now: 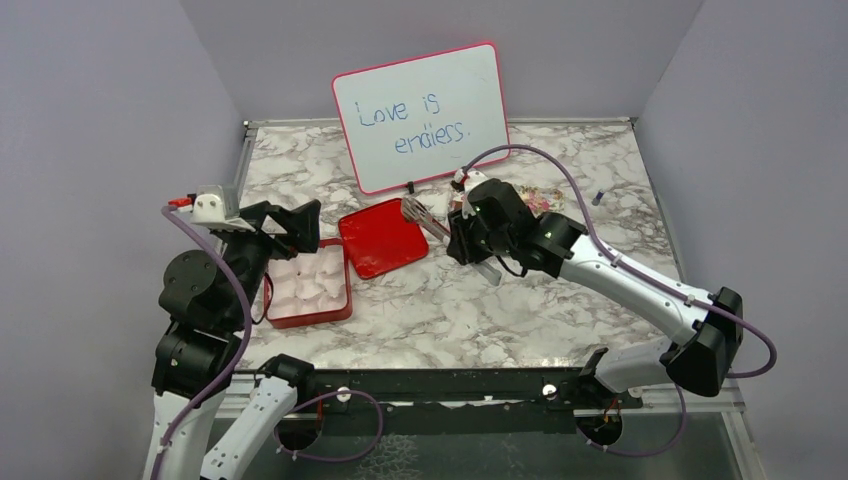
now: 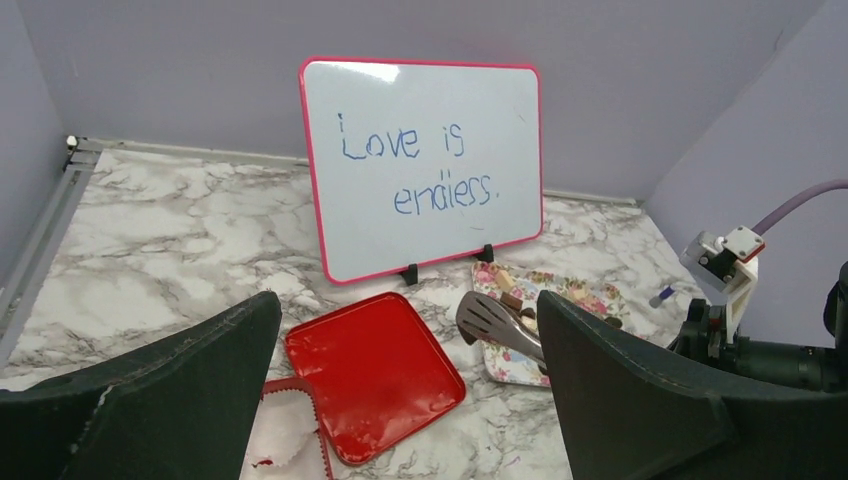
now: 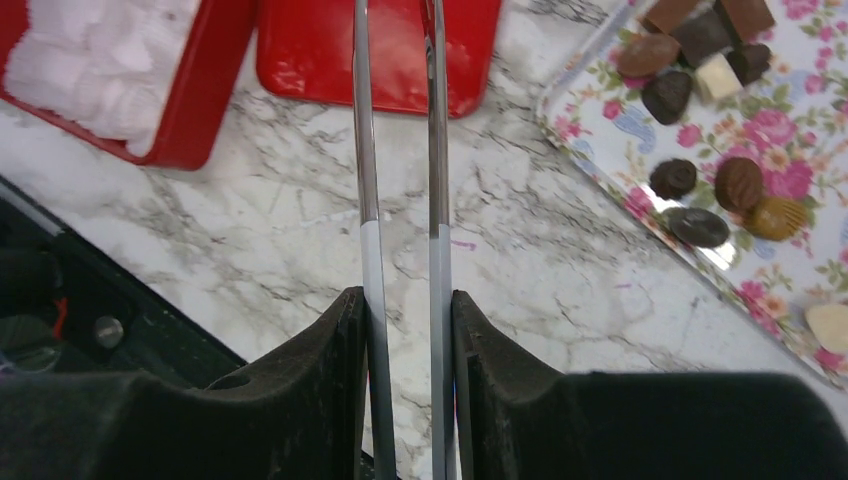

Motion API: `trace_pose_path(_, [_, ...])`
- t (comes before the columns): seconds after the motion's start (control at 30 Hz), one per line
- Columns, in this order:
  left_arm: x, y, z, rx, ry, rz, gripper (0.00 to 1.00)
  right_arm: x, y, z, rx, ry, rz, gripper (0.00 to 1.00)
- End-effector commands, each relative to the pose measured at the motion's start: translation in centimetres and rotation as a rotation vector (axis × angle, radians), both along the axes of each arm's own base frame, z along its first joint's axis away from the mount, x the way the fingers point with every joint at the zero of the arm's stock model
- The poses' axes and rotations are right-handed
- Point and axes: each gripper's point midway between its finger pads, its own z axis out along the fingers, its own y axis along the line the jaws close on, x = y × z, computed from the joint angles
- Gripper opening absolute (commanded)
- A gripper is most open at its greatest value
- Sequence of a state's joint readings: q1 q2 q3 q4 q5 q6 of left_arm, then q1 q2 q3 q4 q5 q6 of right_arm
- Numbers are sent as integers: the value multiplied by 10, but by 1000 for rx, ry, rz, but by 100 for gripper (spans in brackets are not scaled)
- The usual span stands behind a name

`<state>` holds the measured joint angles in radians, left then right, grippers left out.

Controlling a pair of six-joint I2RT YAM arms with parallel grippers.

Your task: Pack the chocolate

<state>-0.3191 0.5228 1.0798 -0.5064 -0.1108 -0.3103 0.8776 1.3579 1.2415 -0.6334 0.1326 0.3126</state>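
Several chocolates [image 3: 697, 57] lie on the flower-patterned tray [image 3: 790, 180]: dark, lighter brown and cream pieces. In the left wrist view a few chocolates [image 2: 513, 299] show behind the tong heads. My right gripper [image 3: 405, 330] is shut on the handles of metal tongs [image 3: 366, 150], left of the tray. The tong heads [image 2: 497, 324] hang between the tray [image 2: 585, 297] and the red lid [image 2: 375, 368]; I cannot tell whether they hold anything. My left gripper [image 2: 400, 400] is open and empty above the red box [image 1: 310, 285]. In the top view the right gripper [image 1: 462, 232] holds the tongs [image 1: 425, 215].
The red box [image 3: 110, 70] holds white paper cups. Its red lid [image 1: 383, 237] lies flat beside it. A pink-framed whiteboard [image 1: 420, 115] stands at the back. A small blue marker [image 2: 661, 296] lies right of the tray. Grey walls enclose the marble table [image 1: 460, 310].
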Motion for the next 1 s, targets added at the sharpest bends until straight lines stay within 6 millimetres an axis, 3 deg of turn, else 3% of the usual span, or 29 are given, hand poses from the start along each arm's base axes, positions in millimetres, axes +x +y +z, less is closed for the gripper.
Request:
trace_pose_path(0.0, [-10, 18, 27, -35, -54, 79, 99, -9, 51, 32, 213, -26, 156, 29])
trace_pose_path(0.3, [-14, 51, 48, -25, -137, 248, 99, -22, 112, 26, 283, -9, 305, 29])
trace_pose_path(0.6, [-8, 80, 48, -8, -166, 420, 99, -75, 186, -3, 246, 0, 561, 29])
trace_pose_path(0.77, [-19, 89, 54, -33, -225, 457, 99, -102, 212, -12, 248, 2, 684, 29])
trace_pose_path(0.97, [-31, 99, 63, -84, -308, 492, 99, -110, 235, -32, 191, -4, 743, 30])
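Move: The open box with the white paper cups, where the tongs are being taken, lies about 32 cm to the right hand's left, about level with it fore and aft, and some 18 cm below. The red lid is about 15 cm ahead and 16 cm left of that hand, the flowered chocolate tray about 21 cm ahead and 13 cm right, both some 20 cm lower. From the left hand the box lies about 4 cm ahead, 5 cm left and 37 cm down. Leftwards in one sweep of about 21 cm, then increasingly back towards the base as well, the right hand carries the tongs past the near side of the lid to the box, rising slightly before sinking, turning almost 40 degrees counter-clockwise and keeping its grip. The empty left hand, open, clears off left and a little up, swinging counter-clockwise too. ##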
